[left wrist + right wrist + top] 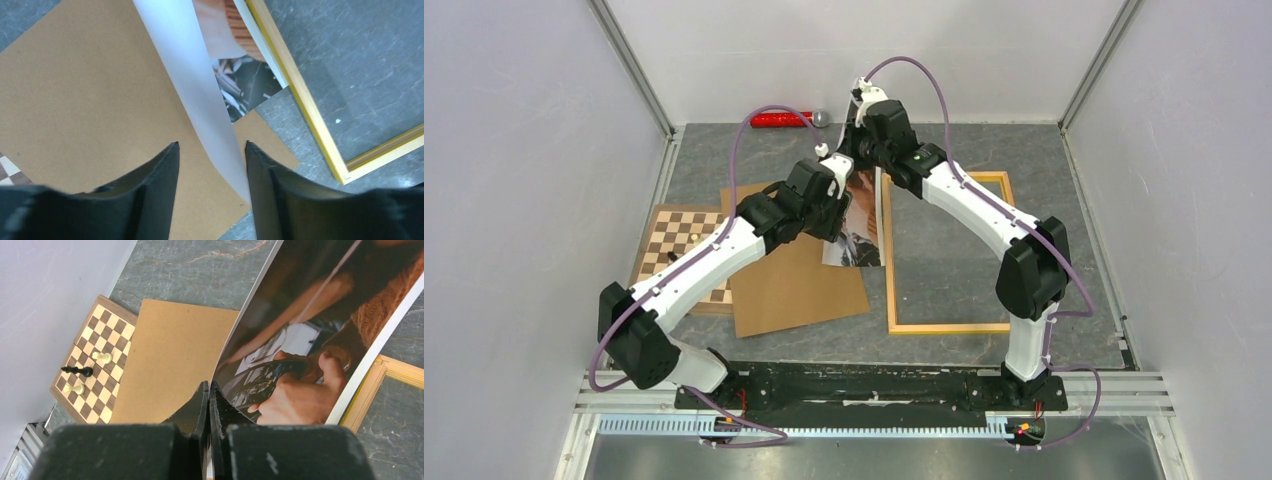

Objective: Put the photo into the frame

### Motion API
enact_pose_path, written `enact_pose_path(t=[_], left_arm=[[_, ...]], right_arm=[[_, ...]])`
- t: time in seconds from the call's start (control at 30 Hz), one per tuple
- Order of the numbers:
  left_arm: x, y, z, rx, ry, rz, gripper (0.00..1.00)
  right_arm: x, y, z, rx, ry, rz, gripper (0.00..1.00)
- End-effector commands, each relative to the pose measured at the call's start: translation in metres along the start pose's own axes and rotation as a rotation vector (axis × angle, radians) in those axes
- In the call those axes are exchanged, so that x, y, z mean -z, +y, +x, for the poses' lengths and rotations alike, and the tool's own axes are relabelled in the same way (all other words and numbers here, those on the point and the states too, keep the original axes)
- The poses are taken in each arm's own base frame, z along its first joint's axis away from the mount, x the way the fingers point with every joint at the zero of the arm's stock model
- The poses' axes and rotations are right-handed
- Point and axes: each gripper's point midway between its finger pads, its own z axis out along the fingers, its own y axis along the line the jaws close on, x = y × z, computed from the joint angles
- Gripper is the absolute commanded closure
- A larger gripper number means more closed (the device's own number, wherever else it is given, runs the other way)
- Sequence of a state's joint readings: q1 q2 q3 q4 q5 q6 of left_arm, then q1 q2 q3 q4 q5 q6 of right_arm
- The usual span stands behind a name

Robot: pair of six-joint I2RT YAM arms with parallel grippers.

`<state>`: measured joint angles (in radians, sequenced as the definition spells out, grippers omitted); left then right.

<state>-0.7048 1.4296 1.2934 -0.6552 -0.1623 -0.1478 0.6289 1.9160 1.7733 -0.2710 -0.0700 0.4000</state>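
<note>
The photo [861,228] is lifted and curled between the two arms, its lower end resting by the left rail of the yellow-orange frame [944,327]. My right gripper [208,385] is shut on the photo's [300,335] edge, printed side facing its camera. My left gripper [211,147] is open. The photo's white back [185,60] hangs between its fingers, close to the right finger [265,170], and is not pinched. The frame [306,107] lies flat on the grey table to the right, with only table showing inside it.
A plain brown backing board [794,285] lies under the left gripper, partly over a chessboard [686,245] with three pieces [77,371]. A red object [781,119] and a silver ball [821,118] lie by the back wall. White walls enclose the table.
</note>
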Motion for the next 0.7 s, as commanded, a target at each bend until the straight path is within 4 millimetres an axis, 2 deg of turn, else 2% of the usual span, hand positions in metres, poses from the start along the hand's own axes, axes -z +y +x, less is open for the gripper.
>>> enact_pose_path(t=[0.0, 0.07, 0.17, 0.33, 0.43, 0.53, 0.63, 0.67], left_arm=[[0.027, 0.0, -0.04, -0.008, -0.128, 0.01, 0.34], [0.037, 0.001, -0.047, -0.013, -0.152, 0.009, 0.27], [0.054, 0.005, -0.059, -0.033, -0.193, 0.003, 0.23], [0.091, 0.015, -0.087, -0.065, -0.294, -0.013, 0.21], [0.112, 0.02, -0.105, -0.072, -0.356, -0.019, 0.2], [0.126, 0.026, -0.119, -0.084, -0.398, -0.036, 0.2], [0.131, 0.03, -0.128, -0.089, -0.419, -0.049, 0.2], [0.132, 0.031, -0.13, -0.087, -0.424, -0.05, 0.2]], right_arm=[[0.032, 0.019, -0.06, 0.018, -0.144, -0.047, 1.0], [0.04, 0.023, -0.068, 0.019, -0.159, -0.065, 1.0], [0.053, 0.037, -0.079, 0.023, -0.18, -0.123, 1.0], [0.075, 0.056, -0.088, 0.019, -0.194, -0.204, 1.0], [0.096, 0.065, -0.093, 0.006, -0.203, -0.268, 1.0], [0.12, 0.055, -0.098, -0.035, -0.219, -0.298, 1.0], [0.151, 0.035, -0.1, -0.083, -0.245, -0.308, 1.0], [0.158, 0.022, -0.097, -0.1, -0.246, -0.293, 1.0]])
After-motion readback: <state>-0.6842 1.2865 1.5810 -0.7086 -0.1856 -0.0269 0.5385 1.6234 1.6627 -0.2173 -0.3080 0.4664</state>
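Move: The photo's middle is about 15 cm ahead and 6 cm right of my left hand, some 10 cm lower; that hand is at the near left corner. My right hand pinches the raised left edge, with the middle roughly 4 cm right of it, level fore-and-aft, 13 cm below. From my left hand, the frame's centre lies 24 cm right and 2 cm ahead, the brown board 8 cm left, both 20 cm down. My right hand keeps its shut pinch on the photo's edge and lifts it about 12 cm, curving back some 5 cm and finally right, with a slight roll. My left hand, already half open at the near corner, opens the rest of the way, comes free and rises about 16 cm, its fingertips tilting up some 20 degrees. ##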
